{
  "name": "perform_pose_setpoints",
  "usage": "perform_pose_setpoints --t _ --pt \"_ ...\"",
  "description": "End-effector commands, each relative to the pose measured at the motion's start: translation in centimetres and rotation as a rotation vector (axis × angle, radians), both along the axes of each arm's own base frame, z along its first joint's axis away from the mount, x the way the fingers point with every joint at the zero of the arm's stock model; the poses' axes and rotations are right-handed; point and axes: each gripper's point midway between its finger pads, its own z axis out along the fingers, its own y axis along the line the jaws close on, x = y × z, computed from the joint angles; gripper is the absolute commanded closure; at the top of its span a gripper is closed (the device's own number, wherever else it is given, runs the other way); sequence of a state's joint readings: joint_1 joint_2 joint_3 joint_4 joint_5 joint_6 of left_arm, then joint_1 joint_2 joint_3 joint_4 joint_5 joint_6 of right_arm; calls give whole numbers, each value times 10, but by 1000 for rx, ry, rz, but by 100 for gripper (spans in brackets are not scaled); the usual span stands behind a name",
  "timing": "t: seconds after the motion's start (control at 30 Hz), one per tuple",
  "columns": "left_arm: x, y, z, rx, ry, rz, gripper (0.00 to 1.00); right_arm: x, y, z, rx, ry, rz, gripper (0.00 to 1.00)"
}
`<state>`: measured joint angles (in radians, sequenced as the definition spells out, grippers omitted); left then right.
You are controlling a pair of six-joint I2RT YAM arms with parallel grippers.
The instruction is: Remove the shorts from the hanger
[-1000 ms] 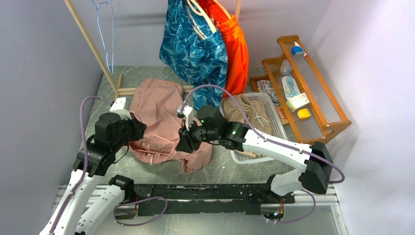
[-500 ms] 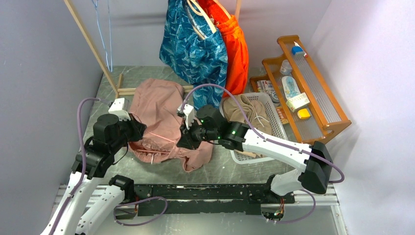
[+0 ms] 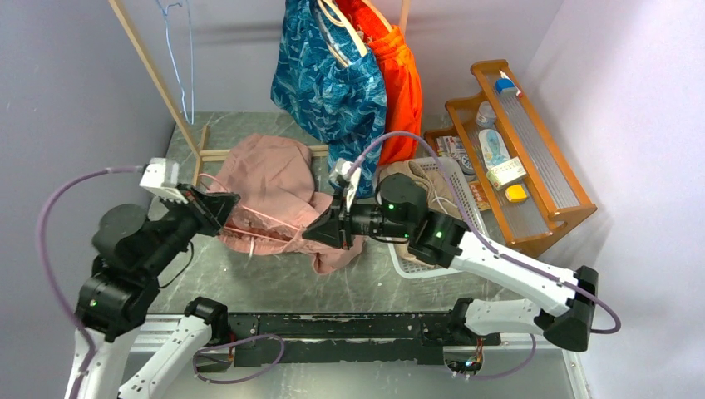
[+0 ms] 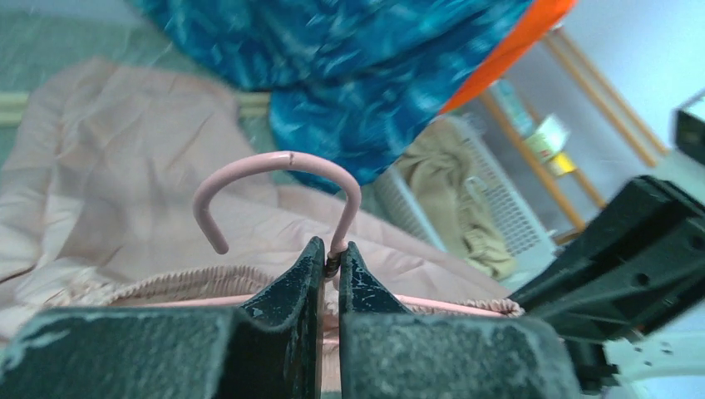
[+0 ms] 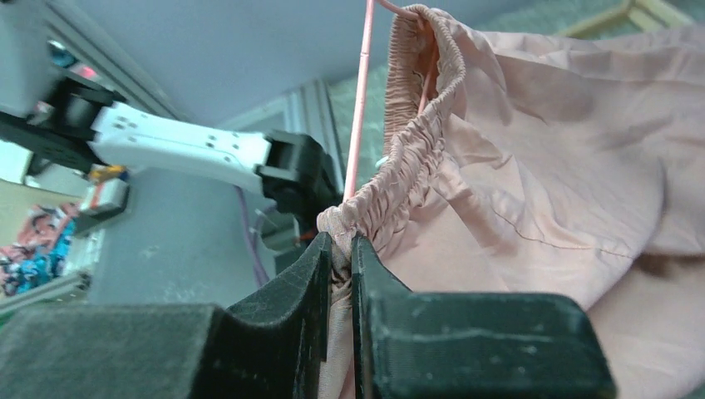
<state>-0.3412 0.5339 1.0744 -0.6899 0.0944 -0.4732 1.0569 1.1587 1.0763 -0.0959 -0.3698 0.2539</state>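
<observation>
The dusty pink shorts (image 3: 274,179) lie rumpled on the table, their waistband raised between my two grippers. My left gripper (image 3: 220,212) is shut on the neck of the pink wire hanger (image 4: 283,162), just below its hook. The elastic waistband (image 5: 416,125) runs along the hanger's wire (image 5: 359,116). My right gripper (image 3: 314,233) is shut on a bunched end of that waistband (image 5: 337,241). Blue leafy shorts (image 3: 328,79) and orange shorts (image 3: 401,83) hang at the back. Tan shorts (image 3: 416,189) lie in a white basket (image 3: 468,208).
A wooden clothes rail slants at the back left (image 3: 154,71), with an empty blue wire hanger (image 3: 179,50) on it. A wooden shelf (image 3: 532,154) with small items stands at the right. Grey walls close in on both sides.
My right gripper has shut on the waistband and risen. The left arm has risen and pulled left with the hanger, so the waistband is lifted and stretched.
</observation>
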Motion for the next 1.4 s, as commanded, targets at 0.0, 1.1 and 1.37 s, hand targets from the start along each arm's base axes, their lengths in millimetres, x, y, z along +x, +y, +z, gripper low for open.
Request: perform_pose_setpoints --t 0.0,1.1,1.37 --pt "-31 -10 75 -104 -183 -110 93 -38 -7 53 166 -8 159 100" --pt "34 35 -80 13 140 286 93 40 -9 -108 -318 39 -179 100" --pt "32 56 -87 18 129 400 93 58 -46 -133 -385 49 -333 100"
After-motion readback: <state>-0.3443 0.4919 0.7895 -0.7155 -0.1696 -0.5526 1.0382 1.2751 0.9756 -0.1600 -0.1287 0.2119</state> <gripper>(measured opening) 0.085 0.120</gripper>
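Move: Pinched at the hook's neck, the pink hanger is already in the left hand, with the shorts' middle about 15 cm ahead, 6 cm right and 25 cm below. The waistband corner already in the right fingers lies some 20 cm right of the left hand, 6 cm nearer and 4 cm lower. From the right hand, the shorts' middle is 21 cm ahead, 14 cm left and 21 cm below; the basket, 20 cm ahead, 29 cm right, 27 cm below. Swinging the hanger and waistband together, both hands keep their pinch and rise about 10 cm, easing back 4 or 5 cm, then whip down some 20 cm and forward, the left fingers tipping down around 30 degrees on the way. At the bottom the hands draw apart, the left going left as it turns counter-clockwise, the right going right. ##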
